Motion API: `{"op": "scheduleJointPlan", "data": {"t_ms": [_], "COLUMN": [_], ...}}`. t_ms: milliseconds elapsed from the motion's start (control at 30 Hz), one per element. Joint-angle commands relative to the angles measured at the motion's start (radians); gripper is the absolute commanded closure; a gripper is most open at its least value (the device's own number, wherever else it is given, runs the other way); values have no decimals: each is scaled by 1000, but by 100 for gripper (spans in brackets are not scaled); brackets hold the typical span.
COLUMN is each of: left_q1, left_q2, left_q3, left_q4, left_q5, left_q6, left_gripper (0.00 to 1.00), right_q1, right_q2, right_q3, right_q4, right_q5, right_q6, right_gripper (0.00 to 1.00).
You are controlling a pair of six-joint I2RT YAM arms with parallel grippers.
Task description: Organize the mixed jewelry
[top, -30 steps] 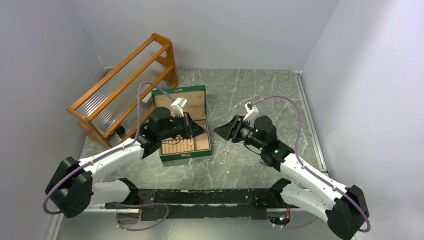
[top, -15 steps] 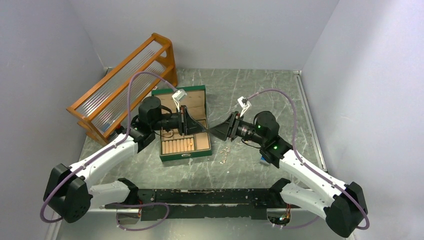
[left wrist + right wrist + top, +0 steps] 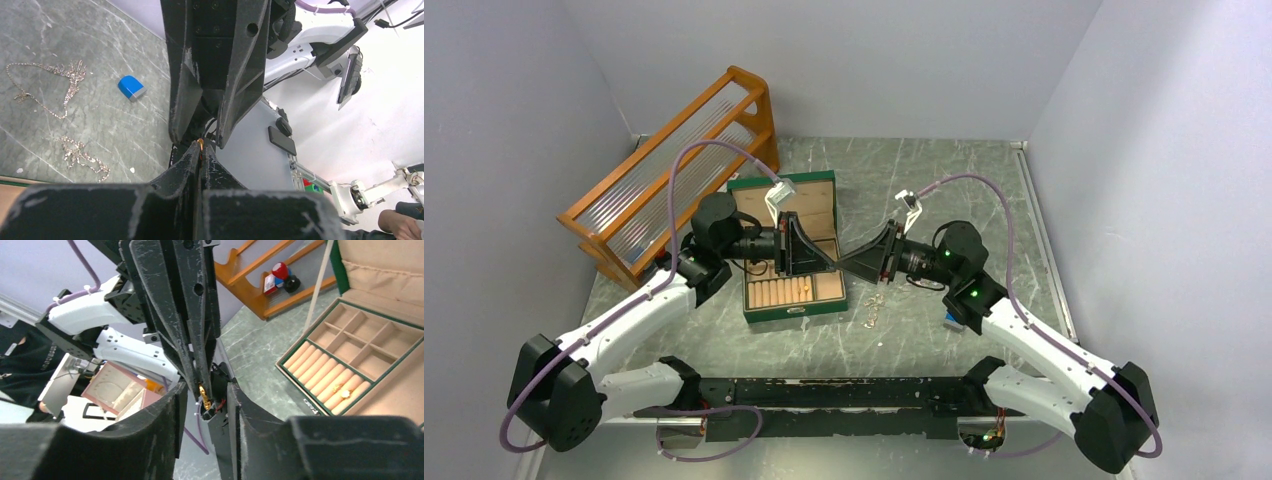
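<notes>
My left gripper (image 3: pixel 825 263) and right gripper (image 3: pixel 848 264) meet tip to tip just above the right edge of the open green box (image 3: pixel 790 311). The left gripper (image 3: pixel 200 148) is shut on a tiny gold piece (image 3: pixel 200 144) at its fingertips. In the right wrist view that gold piece (image 3: pixel 202 391) sits between the spread fingers of my open right gripper (image 3: pixel 205 397), which straddle the left tips without touching it. More of the mixed jewelry, thin chains (image 3: pixel 59 79) (image 3: pixel 874 310), lies on the table right of the box. Small gold bits (image 3: pixel 344 389) rest on the box's ring rolls.
A small blue block (image 3: pixel 951 320) (image 3: pixel 131 87) lies on the table near the right arm. A wooden slatted rack (image 3: pixel 674 170) stands at the back left, close behind the box. The box lid (image 3: pixel 809 195) is raised toward the back.
The left arm lifted and turned its gripper off the box to point right. The right gripper moved left to meet it, its jaws widening and then narrowing somewhat.
</notes>
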Motion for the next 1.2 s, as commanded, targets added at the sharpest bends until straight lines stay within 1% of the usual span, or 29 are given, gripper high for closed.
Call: {"op": "scheduleJointPlan", "data": {"t_ms": [0,67,167,267,367,567,867,967,1033,1100,1167], "left_q1": [7,6,6,6,6,6,6,6,6,6,6], "left_q2": [-20,-20,-20,-20,-21,-17,-6,-3,-1,-2,0], "left_q3": [20,22,20,22,22,14,0,-1,-3,-1,-1], "left_q4": [16,12,20,20,21,46,94,96,98,95,97], "left_q5": [39,37,38,38,42,47,60,64,67,68,69], "left_q6": [26,29,24,26,23,7,-27,-24,-23,-19,-17], "left_gripper": [95,95,95,95,95,95,95,95,95,95,95], "right_q1": [-6,-5,-6,-6,-6,-6,-6,-6,-6,-5,-5], "right_q2": [-21,-19,-18,-25,-39,-31,-7,-5,-4,-6,-8], "right_q3": [-19,-17,-17,-16,-25,-22,-8,-9,-8,-7,-4], "right_q4": [74,74,69,45,39,35,38,42,38,36,29], "right_q5": [-59,-70,-81,-93,-100,-109,-105,-103,-98,-98,-97], "right_q6": [0,-5,-12,-28,-31,-38,-40,-35,-37,-39,-43], "right_gripper": [65,69,70,63,63,76,87,94,96,96,89]}}
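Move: The small gold jewelry piece is at my right hand's fingertips, about 1 cm left of its hand point, some 1 cm back and level. The jewelry box's open tray is about 9 cm ahead of this hand, 8 cm left and 24 cm below. The loose chain lies some 3 cm ahead, 7 cm right and 27 cm below. My left hand already pinches the piece, about 1 cm to its right. I draw my half-open right fingers back towards my base by about 1.5 cm, turning the hand some 5 degrees counter-clockwise to centre them on the gold piece. Then I hold that place and close them almost shut, pinching the piece right in front of my left fingertips. My left hand stays put and keeps its grip. ##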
